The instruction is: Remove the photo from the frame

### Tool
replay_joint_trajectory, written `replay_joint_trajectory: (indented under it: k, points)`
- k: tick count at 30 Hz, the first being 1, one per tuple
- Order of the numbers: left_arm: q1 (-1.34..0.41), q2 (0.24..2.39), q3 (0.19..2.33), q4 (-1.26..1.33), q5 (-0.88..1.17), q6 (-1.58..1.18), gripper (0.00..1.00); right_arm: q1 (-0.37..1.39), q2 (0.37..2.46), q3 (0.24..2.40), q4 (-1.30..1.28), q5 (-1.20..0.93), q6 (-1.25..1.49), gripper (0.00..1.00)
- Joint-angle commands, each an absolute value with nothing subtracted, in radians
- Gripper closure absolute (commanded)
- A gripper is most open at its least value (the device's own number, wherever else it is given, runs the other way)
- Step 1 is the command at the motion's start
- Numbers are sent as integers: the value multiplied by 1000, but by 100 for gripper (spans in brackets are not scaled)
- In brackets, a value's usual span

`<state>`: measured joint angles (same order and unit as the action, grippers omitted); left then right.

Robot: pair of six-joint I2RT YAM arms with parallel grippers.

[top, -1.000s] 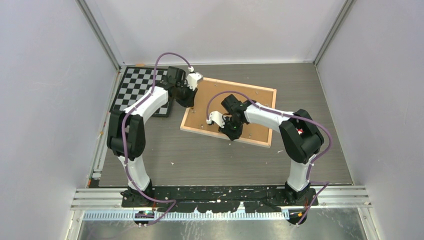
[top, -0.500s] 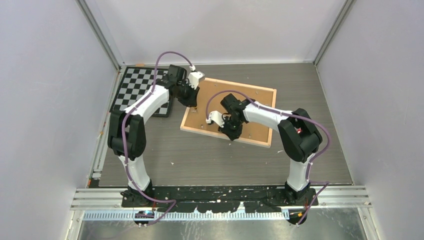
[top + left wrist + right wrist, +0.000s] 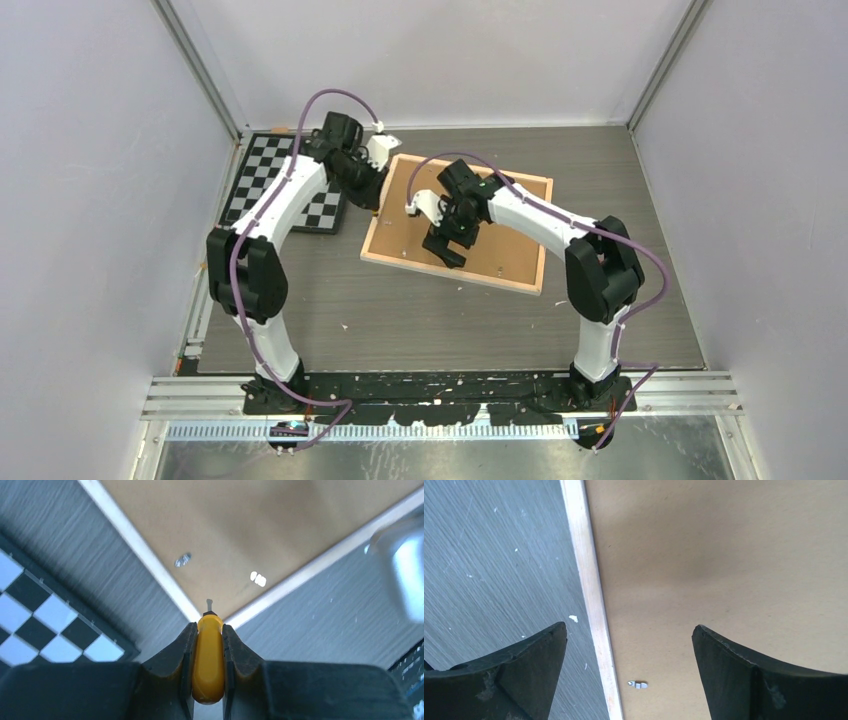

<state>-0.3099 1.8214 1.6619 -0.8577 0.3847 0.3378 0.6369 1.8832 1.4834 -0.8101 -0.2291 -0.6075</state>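
The frame (image 3: 510, 250) lies back-up on the table, with a brown fibreboard panel (image 3: 724, 555) and a pale wood rim (image 3: 591, 605). The photo is hidden under the panel. My left gripper (image 3: 370, 197) is shut on a yellow-handled screwdriver (image 3: 208, 655). Its metal tip points at a corner of the frame (image 3: 210, 611) on its left side. My right gripper (image 3: 445, 243) is open and empty. It hovers over the panel's left part, and a small metal tab (image 3: 637, 684) lies between its fingers (image 3: 539, 655).
A black-and-white checkerboard (image 3: 265, 185) lies left of the frame and also shows in the left wrist view (image 3: 45, 630). Two more metal tabs (image 3: 182, 560) sit on the panel near the corner. Walls enclose the table on three sides.
The right gripper has moved from the frame's near edge up toward the panel's left middle. The left arm has lifted and shifted slightly toward the back, still holding the screwdriver.
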Motion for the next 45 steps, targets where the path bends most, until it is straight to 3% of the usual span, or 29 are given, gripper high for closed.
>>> replay_joint_trajectory:
  k: [1, 7, 18, 25, 35, 45]
  points:
    - [-250, 1744, 1747, -1164, 344, 480, 100, 613, 1800, 1566, -757, -192, -510, 0]
    - [-173, 1685, 1689, -1422, 252, 681, 100, 559, 1755, 1590, -599, -91, -265, 0]
    - [-70, 1778, 1584, -1561, 14, 846, 100, 382, 1722, 1634, -619, -254, -133, 0]
    - [-51, 1934, 1592, -1412, -90, 772, 100, 343, 1722, 1639, -671, -281, -116, 0]
    - [-10, 1946, 1467, -1003, -18, 675, 99, 326, 1710, 1622, -696, -272, -82, 0]
    - [51, 1934, 1312, -722, 52, 612, 82, 325, 1718, 1638, -723, -269, -73, 0]
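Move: The screwdriver stays clamped in the left hand; the bare table spot it is taken to, just nearer than the chessboard, lies about 21 cm left, 6 cm back and 16 cm below. The chessboard's middle is roughly 14 cm ahead, 22 cm left, and the frame's near-left corner 4 cm back, 5 cm left, both some 15 cm below. From the right hand the frame's middle is about 9 cm ahead, 1 cm left, 7 cm below; a near-edge clip sits 3 cm back, 8 cm right. The screwdriver is carried away from the frame in the left hand's unbroken grip, about 20 cm left and first 13 cm back, then down 14 cm while coming forward again beside the chessboard, the fingers swinging closer to vertical. The right hand, already open, rises some 11 cm while going forward and a little right over the frame, turning clockwise, then eases nearly to a stop. ##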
